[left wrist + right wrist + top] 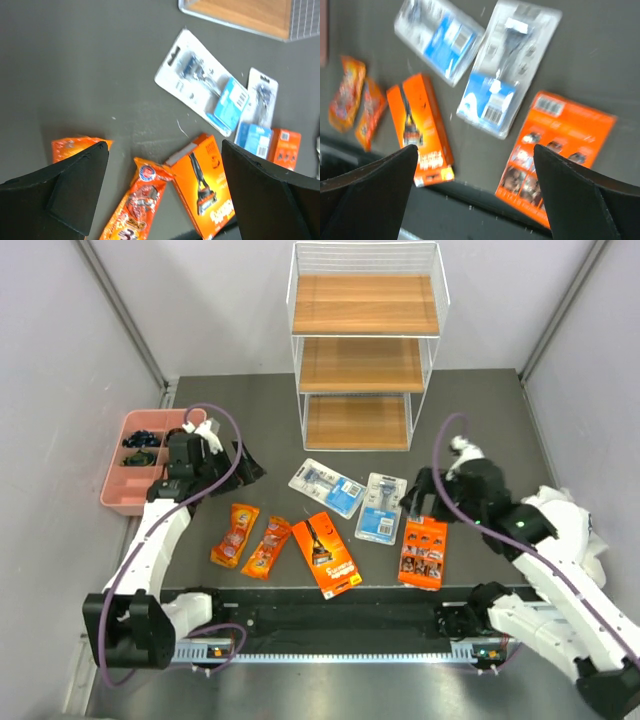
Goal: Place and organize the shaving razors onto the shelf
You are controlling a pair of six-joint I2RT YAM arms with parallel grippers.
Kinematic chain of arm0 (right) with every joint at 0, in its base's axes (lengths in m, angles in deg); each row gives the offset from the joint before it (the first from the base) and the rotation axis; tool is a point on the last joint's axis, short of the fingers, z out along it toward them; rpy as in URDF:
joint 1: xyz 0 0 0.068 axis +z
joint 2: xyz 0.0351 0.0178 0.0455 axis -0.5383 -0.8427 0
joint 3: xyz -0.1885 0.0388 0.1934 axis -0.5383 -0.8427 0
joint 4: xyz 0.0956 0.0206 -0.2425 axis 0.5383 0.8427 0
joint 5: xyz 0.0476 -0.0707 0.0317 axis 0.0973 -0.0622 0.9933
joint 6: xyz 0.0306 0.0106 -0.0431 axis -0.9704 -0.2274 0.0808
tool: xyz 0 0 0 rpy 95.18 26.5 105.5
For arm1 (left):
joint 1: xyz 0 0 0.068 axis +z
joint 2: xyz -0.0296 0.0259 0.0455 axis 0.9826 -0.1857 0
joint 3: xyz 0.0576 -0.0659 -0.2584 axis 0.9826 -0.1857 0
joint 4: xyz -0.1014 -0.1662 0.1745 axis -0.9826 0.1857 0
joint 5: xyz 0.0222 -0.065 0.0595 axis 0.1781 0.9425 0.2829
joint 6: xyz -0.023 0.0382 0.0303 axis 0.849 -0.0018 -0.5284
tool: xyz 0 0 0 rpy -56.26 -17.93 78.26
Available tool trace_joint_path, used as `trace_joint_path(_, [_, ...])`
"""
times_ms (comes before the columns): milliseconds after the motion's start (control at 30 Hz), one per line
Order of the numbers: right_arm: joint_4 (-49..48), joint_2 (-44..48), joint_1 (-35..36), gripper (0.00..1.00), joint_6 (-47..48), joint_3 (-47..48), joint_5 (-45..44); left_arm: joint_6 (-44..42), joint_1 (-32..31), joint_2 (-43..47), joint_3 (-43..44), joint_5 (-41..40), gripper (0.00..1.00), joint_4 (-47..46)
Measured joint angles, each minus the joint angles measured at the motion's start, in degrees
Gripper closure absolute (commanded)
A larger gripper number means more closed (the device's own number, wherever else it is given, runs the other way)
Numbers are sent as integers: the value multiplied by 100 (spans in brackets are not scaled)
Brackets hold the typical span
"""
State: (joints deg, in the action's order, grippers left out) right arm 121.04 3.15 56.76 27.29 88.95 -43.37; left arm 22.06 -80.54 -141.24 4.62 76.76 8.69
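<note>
Six razor packs lie flat on the dark table in front of the shelf (pixel 365 305), whose three wooden boards are bare. There are two blister cards (pixel 327 486) (pixel 382 506), two orange pouches (pixel 235 534) (pixel 267 546), a long orange-black box (pixel 326 554) and an orange card (pixel 423 552). My left gripper (pixel 243 468) is open and empty, above the table behind the pouches; its view shows a pouch (pixel 135 200) and the box (pixel 207 187) between its fingers (pixel 75 185). My right gripper (pixel 420 495) is open and empty, above the right blister card (pixel 505 70) and orange card (pixel 555 150).
A pink compartment tray (pixel 120 506) with small dark items stands at the left, beside my left arm. Grey walls close in the table on both sides. A black rail (pixel 330 625) runs along the near edge between the arm bases.
</note>
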Motion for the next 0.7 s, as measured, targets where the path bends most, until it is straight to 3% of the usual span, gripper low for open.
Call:
trace_joint_path(167, [-245,-850,1856,1,-612,-153,-732,26,-114,-153,42,267,1,197])
trace_joint_path(300, [-573,-1453,2673,1,-975,-190,-1060,210,-387,-378,107,286,1,258])
trace_joint_path(700, [-728,-2487,2907,2,-820,306,-1576,706,-951,-879,192,144,5,363])
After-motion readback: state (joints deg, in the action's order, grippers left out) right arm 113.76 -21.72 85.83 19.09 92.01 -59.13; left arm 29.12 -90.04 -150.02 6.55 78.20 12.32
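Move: Nothing is held. From the right hand, the orange razor box lies about 17 cm to the left and 2 cm back, some 15 cm below. The right blister pack is 9 cm ahead and 4 cm left; the orange card pack 7 cm right and 3 cm back. From the left hand, the box is about 14 cm right and 10 cm back, 13 cm below; the left blister pack is 6 cm ahead and 14 cm right, the right snack bag 8 cm straight back. Both open hands close in on the orange razor box, touching nothing. The right sweeps some 11 cm left across the lower end of the right blister pack while sinking about 7 cm, drawing back and then easing forward again, turning counter-clockwise and tipping down. The left drifts about 6 cm right and sinks more gently, its fingers tipping some 15 degrees further down. ##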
